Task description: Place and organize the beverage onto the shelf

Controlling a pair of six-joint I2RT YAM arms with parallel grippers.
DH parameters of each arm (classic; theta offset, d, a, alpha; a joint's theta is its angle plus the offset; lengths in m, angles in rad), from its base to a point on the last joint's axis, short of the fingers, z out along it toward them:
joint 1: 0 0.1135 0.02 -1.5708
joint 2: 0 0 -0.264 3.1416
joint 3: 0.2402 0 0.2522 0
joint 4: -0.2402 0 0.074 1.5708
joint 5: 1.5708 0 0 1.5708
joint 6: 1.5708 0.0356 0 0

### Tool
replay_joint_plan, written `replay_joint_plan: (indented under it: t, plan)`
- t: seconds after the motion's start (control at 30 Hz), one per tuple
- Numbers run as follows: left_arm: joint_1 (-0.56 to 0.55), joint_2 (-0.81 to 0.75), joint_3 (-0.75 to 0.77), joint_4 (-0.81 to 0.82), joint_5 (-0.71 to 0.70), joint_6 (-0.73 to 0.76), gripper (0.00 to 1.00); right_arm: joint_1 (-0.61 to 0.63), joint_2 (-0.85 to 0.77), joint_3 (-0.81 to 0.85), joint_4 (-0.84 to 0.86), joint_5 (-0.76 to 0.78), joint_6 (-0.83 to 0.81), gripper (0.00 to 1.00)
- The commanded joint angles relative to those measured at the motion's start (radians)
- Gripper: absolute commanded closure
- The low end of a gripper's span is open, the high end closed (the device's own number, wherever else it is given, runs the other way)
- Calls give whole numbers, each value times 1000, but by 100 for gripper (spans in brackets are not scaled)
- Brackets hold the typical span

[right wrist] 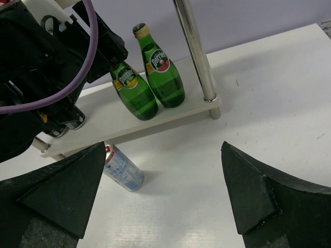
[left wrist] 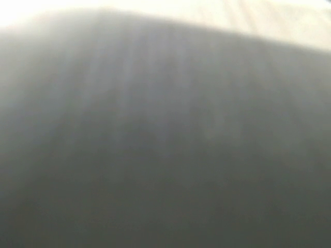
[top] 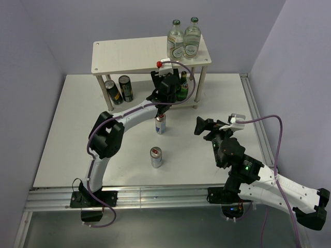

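Observation:
The shelf (top: 134,54) stands at the back of the table. Two clear bottles (top: 176,41) stand on the right of its top board. Two green bottles (right wrist: 164,75) stand on the lower board (right wrist: 103,124). My left gripper (top: 170,85) reaches under the top board, right at the neck of the left green bottle (right wrist: 135,92); its jaws are hidden, and the left wrist view is only a grey blur. One silver-blue can (top: 161,124) stands before the shelf, another (top: 156,157) nearer. My right gripper (right wrist: 163,146) hangs open, apart from the can (right wrist: 123,168).
Two dark cans (top: 113,92) stand on the left of the lower board. A shelf leg (right wrist: 196,57) rises just right of the green bottles. The left arm's purple cable (top: 181,64) loops in front of the shelf.

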Motion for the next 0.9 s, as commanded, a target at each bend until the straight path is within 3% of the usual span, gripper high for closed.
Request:
replay_joint_plan:
  t: [0.0, 0.13, 0.27, 0.53, 0.77, 0.87]
  plan:
    - [-5, -14, 55, 65, 16, 6, 25, -4, -6, -9, 33, 7, 14, 1]
    - [-13, -31, 31, 76, 10, 20, 16, -4, -4, -9, 34, 4, 14, 1]
    - [-28, -55, 2, 71, 2, 32, 1, -4, -4, -9, 34, 4, 15, 1]
    - [-42, -204, -147, -7, -7, -9, 1, -4, -12, -14, 36, 6, 19, 2]
    - [-64, -371, -268, -229, 48, -74, 1, -4, -19, -12, 24, 16, 20, 2]
    - [-91, -481, -400, -271, 100, -75, 1, -4, -33, -16, 19, 16, 23, 2]
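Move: The green Perrier bottle just set on the lower shelf is still between the left hand's parting fingers, straight ahead and level sideways at 0 cm, its middle about 5 cm below them. Its twin stands some 6 cm to its right, and the nearer black can about 19 cm to its left. The silver can on the table is roughly 13 cm back, 4 cm left and 12 cm below the hand. From the right hand, the bottle lies some 26 cm ahead, 21 cm left and 8 cm lower. Backwards out of the shelf, after first staying almost in place while its already parting fingers spread fully, the left hand draws off the green bottle by about 9 cm. It gathers speed and, in the later part, also drifts some 3 cm left and 3 cm up, with only a slight turn of the wrist, leaving the bottle's neck clear of the open fingers. ##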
